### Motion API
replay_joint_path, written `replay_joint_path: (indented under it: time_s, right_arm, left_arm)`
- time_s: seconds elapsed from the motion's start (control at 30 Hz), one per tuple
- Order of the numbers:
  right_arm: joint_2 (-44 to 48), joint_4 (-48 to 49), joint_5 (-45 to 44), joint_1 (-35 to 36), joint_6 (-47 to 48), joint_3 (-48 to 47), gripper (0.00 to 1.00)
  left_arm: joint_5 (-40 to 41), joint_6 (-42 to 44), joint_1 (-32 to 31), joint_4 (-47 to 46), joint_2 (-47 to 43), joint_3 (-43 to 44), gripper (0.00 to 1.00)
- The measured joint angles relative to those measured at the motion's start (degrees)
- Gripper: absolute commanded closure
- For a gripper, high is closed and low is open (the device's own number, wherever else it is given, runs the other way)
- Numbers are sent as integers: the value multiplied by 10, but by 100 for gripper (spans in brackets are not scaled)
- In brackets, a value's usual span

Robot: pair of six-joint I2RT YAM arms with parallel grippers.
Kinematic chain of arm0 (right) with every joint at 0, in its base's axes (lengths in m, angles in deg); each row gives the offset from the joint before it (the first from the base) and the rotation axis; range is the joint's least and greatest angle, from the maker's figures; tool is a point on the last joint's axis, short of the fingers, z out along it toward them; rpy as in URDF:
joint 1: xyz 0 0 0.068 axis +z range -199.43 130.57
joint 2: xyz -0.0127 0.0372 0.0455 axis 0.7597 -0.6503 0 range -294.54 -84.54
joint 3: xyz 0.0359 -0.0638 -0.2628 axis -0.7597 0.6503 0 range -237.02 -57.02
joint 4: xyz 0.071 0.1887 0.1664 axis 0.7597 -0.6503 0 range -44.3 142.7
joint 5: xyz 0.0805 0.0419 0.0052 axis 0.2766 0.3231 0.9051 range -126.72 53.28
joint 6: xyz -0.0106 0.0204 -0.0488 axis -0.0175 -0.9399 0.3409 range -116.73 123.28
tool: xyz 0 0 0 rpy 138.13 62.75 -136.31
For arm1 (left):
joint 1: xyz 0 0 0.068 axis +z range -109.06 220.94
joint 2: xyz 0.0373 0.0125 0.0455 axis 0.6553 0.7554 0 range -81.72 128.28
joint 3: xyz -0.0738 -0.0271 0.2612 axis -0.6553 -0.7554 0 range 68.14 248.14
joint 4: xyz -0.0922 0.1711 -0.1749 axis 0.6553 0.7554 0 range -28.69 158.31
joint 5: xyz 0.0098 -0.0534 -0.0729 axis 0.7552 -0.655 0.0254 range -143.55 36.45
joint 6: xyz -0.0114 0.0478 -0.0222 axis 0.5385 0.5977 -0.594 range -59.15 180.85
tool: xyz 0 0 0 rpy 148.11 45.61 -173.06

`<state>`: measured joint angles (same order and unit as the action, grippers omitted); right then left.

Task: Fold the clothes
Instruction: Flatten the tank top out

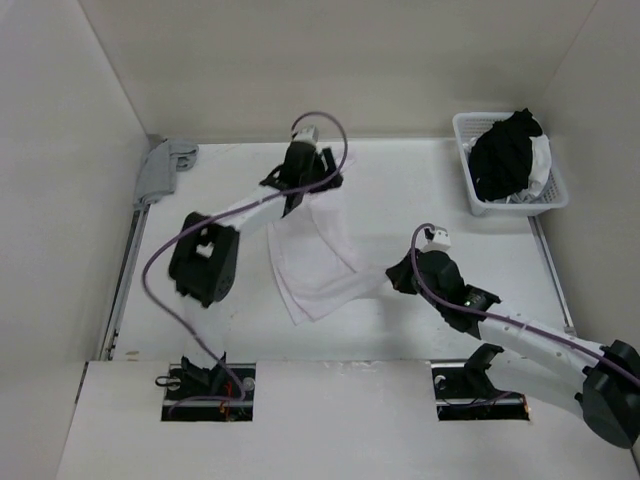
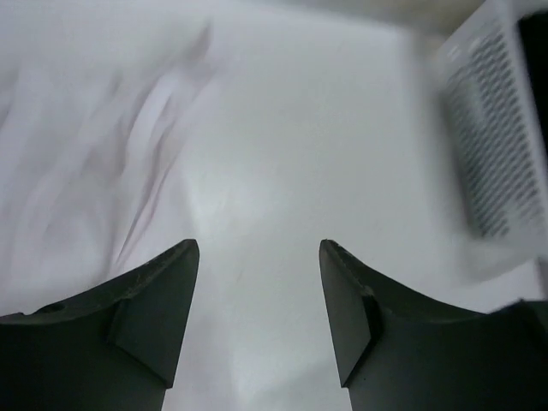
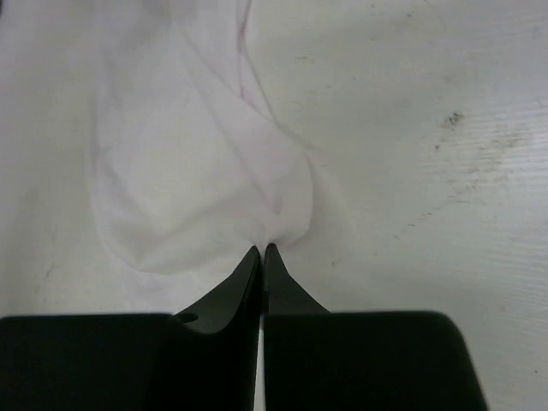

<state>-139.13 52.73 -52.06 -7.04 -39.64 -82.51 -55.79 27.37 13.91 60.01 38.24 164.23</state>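
The clothes point(image 1: 312, 262), one plain white garment, lie rumpled in the middle of the table, in a band running from under the left gripper to the right gripper. My left gripper point(image 1: 318, 185) hovers over the garment's far end. In its wrist view the left gripper point(image 2: 257, 248) is open with only bare table between its fingers, and the creased garment point(image 2: 86, 154) lies to the left. My right gripper point(image 1: 396, 276) is at the garment's right corner. In its wrist view the right gripper point(image 3: 264, 248) is shut on that bunched corner of the garment point(image 3: 188, 171).
A white basket point(image 1: 465, 160) holding a black garment bundle point(image 1: 505, 155) stands at the back right; the basket point(image 2: 497, 128) also shows in the left wrist view. A small grey cloth point(image 1: 165, 165) lies in the back left corner. Walls enclose the table.
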Motion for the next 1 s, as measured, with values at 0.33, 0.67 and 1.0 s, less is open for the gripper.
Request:
replay_joint_path:
  time_s: [0.33,0.67,1.0]
  right_arm:
    - [-7,45,41,-75,-2,30,97]
    - [-22,70,48,-75,-19,47,97]
    - [10,64,38,-71,-43,71,96]
  left_arm:
    - [160,-56,-32,-25,-540,-572,79]
    - [125,-146,-10,10,-513,-726,70]
    - [103,-145,60,-80,-412,-697,91]
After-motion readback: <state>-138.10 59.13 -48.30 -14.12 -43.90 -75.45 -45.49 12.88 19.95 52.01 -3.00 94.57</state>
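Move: The left gripper hangs open about 15 cm above the table at the far, strap end of the tank top. The bare left edge it goes for, at mid-length, lies some 24 cm back, 17 cm to its left and 15 cm down. The near-left corner sits 39 cm back and 10 cm left; the corner pinched by the right gripper, 29 cm back and 14 cm right. From the right gripper that left edge is 30 cm left, 5 cm ahead and 10 cm lower. Sweep the open left gripper back and left over the tank top, then drop to the middle of its left edge, about 15 cm lower overall, tipping the fingers down and turning counter-clockwise some 20 degrees each; ease forward about 4 cm, fingers closing to pinch the edge. Keep the right gripper shut on its corner, drawing it 2–3 cm right and slightly down. ##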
